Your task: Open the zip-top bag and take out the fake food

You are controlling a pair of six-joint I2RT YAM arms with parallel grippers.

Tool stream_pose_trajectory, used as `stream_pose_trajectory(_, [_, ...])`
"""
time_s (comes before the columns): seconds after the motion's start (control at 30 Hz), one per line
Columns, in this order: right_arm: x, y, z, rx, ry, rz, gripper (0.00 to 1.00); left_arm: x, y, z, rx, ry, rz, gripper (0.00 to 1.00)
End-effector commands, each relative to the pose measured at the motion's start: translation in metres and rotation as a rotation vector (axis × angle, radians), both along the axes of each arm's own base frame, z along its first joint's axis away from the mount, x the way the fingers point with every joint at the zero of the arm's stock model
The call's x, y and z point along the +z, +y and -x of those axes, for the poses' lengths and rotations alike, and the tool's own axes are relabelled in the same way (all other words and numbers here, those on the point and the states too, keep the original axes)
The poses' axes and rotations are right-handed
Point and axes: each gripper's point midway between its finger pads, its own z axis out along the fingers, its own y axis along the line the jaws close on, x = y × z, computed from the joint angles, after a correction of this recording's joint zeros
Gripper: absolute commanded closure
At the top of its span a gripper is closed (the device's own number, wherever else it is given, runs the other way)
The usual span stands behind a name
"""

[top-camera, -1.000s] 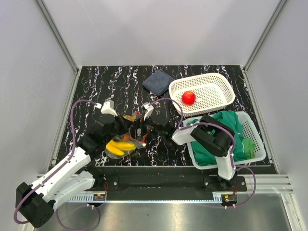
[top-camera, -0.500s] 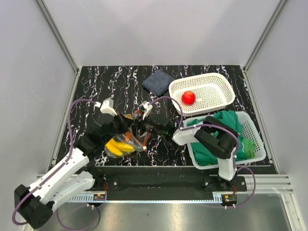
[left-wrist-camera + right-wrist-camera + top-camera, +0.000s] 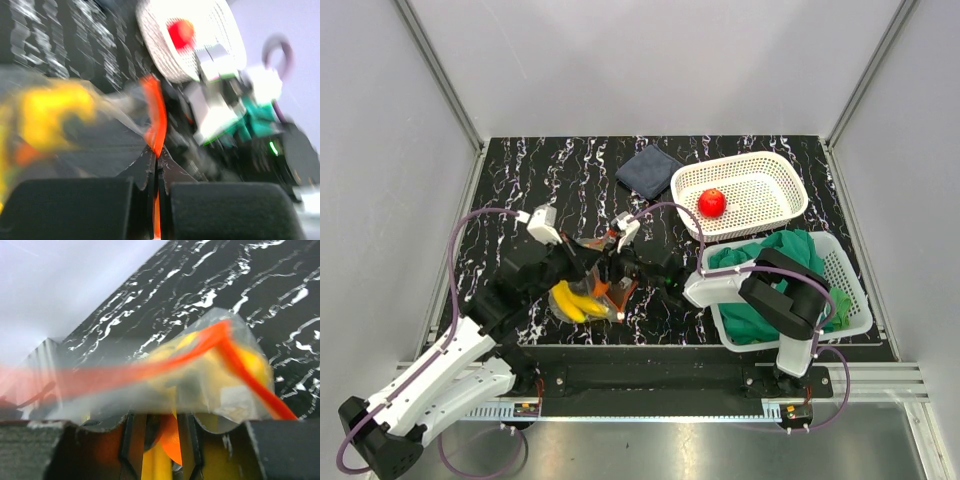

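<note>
The zip-top bag [image 3: 592, 296] hangs crumpled between both grippers at the table's front left, with yellow bananas [image 3: 573, 303] showing through it. My left gripper [image 3: 582, 263] is shut on the bag's red-orange zip strip [image 3: 156, 115], which runs up from the closed jaws of the left gripper [image 3: 156, 161]. My right gripper [image 3: 612, 274] reaches in from the right. In the right wrist view the clear film [image 3: 150, 390] drapes over the fingertips of the right gripper [image 3: 161, 424], and its jaws are partly open in front of a yellow and an orange piece of fake food [image 3: 172, 442]. A red apple [image 3: 712, 203] lies in the white basket [image 3: 790, 180].
A dark blue folded cloth [image 3: 649, 170] lies at the back, left of the white basket. A second white basket [image 3: 857, 292] at the right holds a green cloth [image 3: 770, 262] and lies under the right arm. Grey walls enclose the marbled table [image 3: 520, 180].
The right gripper's jaws have narrowed from wide open to partly open. The left gripper has shifted slightly right with the zip strip, and the bag has bunched up.
</note>
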Motion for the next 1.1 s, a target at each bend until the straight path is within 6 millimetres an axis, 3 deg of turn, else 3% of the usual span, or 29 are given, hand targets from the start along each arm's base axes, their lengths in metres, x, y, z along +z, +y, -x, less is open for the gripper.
stream_pose_trajectory(0.0, [0.012, -0.011, -0.014, -0.086, -0.014, 0.03, 0.62, 0.035, -0.043, 0.036, -0.272, -0.025, 0.114, 1.0])
stream_pose_trajectory(0.07, [0.018, -0.007, 0.002, 0.001, -0.008, 0.028, 0.58, 0.032, -0.042, 0.034, -0.266, -0.025, 0.097, 1.0])
stream_pose_trajectory(0.1, [0.019, -0.002, 0.02, 0.103, 0.002, 0.024, 0.45, 0.03, -0.041, 0.034, -0.264, -0.02, 0.087, 1.0])
stream_pose_trajectory(0.33, [0.017, -0.005, 0.067, 0.33, 0.079, 0.022, 0.23, 0.022, -0.044, 0.031, -0.272, -0.01, 0.06, 1.0])
stream_pose_trajectory(0.53, [0.017, -0.001, 0.095, 0.471, 0.205, -0.02, 0.2, 0.023, -0.055, 0.028, -0.315, -0.006, 0.061, 1.0])
stream_pose_trajectory(0.73, [0.015, -0.012, 0.123, 0.545, 0.307, -0.038, 0.12, 0.02, -0.05, 0.024, -0.292, -0.01, 0.017, 1.0])
stream_pose_trajectory(0.83, [0.002, -0.024, 0.133, 0.545, 0.349, -0.01, 0.09, 0.01, -0.044, 0.021, -0.265, 0.004, -0.02, 1.0])
stream_pose_trajectory(0.93, [-0.006, -0.033, 0.122, 0.443, 0.338, 0.04, 0.04, -0.001, -0.038, 0.021, -0.245, 0.02, -0.062, 1.0])
stream_pose_trajectory(1.07, [-0.009, -0.039, 0.069, 0.148, 0.299, 0.146, 0.0, -0.005, -0.033, 0.022, -0.237, 0.027, -0.082, 1.0])
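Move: The yellow pepper in the bag lies some 6 cm to the right hand's left, about 3 cm ahead and 6 cm below it. The orange fruit shows just past that hand's fingertips, about 3 cm left, 2 cm back and 4 cm down; the bananas hang roughly 6 cm back, 5 cm left and 7 cm lower. From the left hand, the pepper is about 3 cm ahead, 2 cm left and 12 cm below. Still pinching the bag's orange zip edge, the left hand draws it back and right, about 5 cm each way, turning some 20 degrees clockwise. The right hand, at the bag's mouth, spreads its fingers from about a third to wide open, edges right and then sweeps back about 9 cm, sinking 5 cm and tipping downward among the food. ##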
